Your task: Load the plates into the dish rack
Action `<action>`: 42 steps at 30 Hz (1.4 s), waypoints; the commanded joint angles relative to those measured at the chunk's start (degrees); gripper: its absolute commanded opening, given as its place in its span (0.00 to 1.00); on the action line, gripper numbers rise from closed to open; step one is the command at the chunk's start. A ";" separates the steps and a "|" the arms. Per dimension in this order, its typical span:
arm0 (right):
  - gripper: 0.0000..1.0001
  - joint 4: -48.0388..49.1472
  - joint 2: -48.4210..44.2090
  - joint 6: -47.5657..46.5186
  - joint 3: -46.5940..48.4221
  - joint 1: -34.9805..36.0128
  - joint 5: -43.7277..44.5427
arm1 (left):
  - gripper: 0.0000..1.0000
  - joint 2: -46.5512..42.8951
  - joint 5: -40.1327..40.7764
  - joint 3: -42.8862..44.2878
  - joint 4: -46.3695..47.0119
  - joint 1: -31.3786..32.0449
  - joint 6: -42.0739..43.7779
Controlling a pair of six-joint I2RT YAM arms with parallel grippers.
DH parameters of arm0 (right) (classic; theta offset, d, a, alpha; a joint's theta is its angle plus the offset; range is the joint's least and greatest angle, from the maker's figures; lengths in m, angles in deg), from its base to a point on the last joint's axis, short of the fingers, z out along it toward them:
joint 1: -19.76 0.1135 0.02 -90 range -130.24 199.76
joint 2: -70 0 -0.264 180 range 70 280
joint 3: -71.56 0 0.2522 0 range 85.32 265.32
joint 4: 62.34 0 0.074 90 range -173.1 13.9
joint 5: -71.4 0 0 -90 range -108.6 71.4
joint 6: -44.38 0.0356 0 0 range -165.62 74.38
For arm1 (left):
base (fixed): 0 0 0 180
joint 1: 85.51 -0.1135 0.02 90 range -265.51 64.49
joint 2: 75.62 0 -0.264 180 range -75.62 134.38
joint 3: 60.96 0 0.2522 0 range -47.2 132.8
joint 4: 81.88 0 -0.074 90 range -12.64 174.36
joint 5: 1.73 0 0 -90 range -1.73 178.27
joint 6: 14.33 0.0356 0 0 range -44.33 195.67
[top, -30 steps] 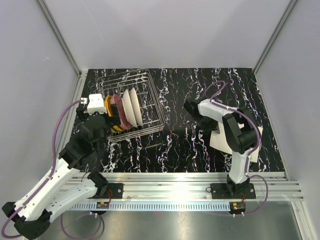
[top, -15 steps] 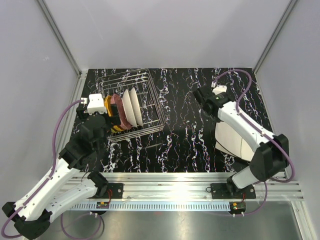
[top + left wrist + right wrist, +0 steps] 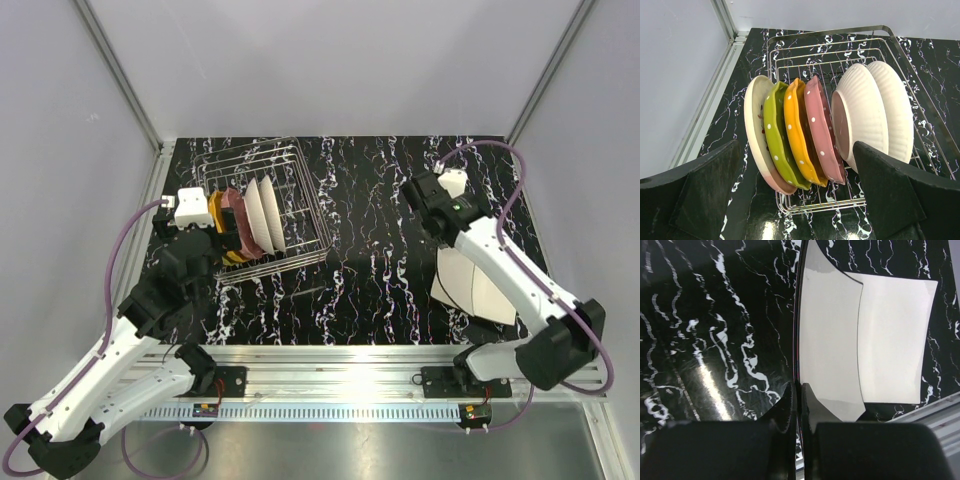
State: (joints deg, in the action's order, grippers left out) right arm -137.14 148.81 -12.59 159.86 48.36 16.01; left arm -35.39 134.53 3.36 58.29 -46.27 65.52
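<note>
The wire dish rack (image 3: 300, 165) (image 3: 840, 39) stands at the back left with several plates upright in it: a brown-rimmed white one (image 3: 753, 115), a lime-green one (image 3: 773, 131), an orange one (image 3: 794, 127), a pink one (image 3: 821, 131) and two ribbed cream ones (image 3: 867, 112). My left gripper (image 3: 205, 245) (image 3: 800, 200) is open just in front of the rack's near end, touching nothing. My right gripper (image 3: 440, 243) (image 3: 800, 390) is shut on the rim of a plain white squarish plate (image 3: 462, 285) (image 3: 830, 335) that hangs on edge. A second white plate (image 3: 895, 340) lies flat beneath it.
The black marbled table (image 3: 360, 280) runs between the rack and the right arm. An aluminium rail (image 3: 380, 365) borders the near edge, and grey walls close in the left, back and right sides.
The right gripper has closed on the white plate's rim and risen, tipping the plate up on edge. The left arm has not moved.
</note>
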 commanded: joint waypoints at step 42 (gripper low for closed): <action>0.00 21.91 -28.80 -1.31 -5.99 -3.20 -14.46 | 0.99 5.48 -6.63 5.07 -1.71 -0.22 -2.33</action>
State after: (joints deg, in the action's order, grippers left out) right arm -129.20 122.10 -13.31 152.34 45.45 5.39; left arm -29.97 128.41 5.83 56.46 -46.27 63.94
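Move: The right hand already pinches a white square plate by its edge; the dish rack's middle lies about 40 cm to its left, 10 cm ahead and 12 cm lower. The rack's white round plates stand 39 cm left and 9 cm ahead, while the other square plate lies 8 cm back and 10 cm right, some 16 cm below. From the left hand, the rack is 13 cm ahead, 10 cm right and 22 cm below. Right hand lifts the pinched square plate about 7 cm, drawing back 4, fingers tipping up; left hand eases right. ##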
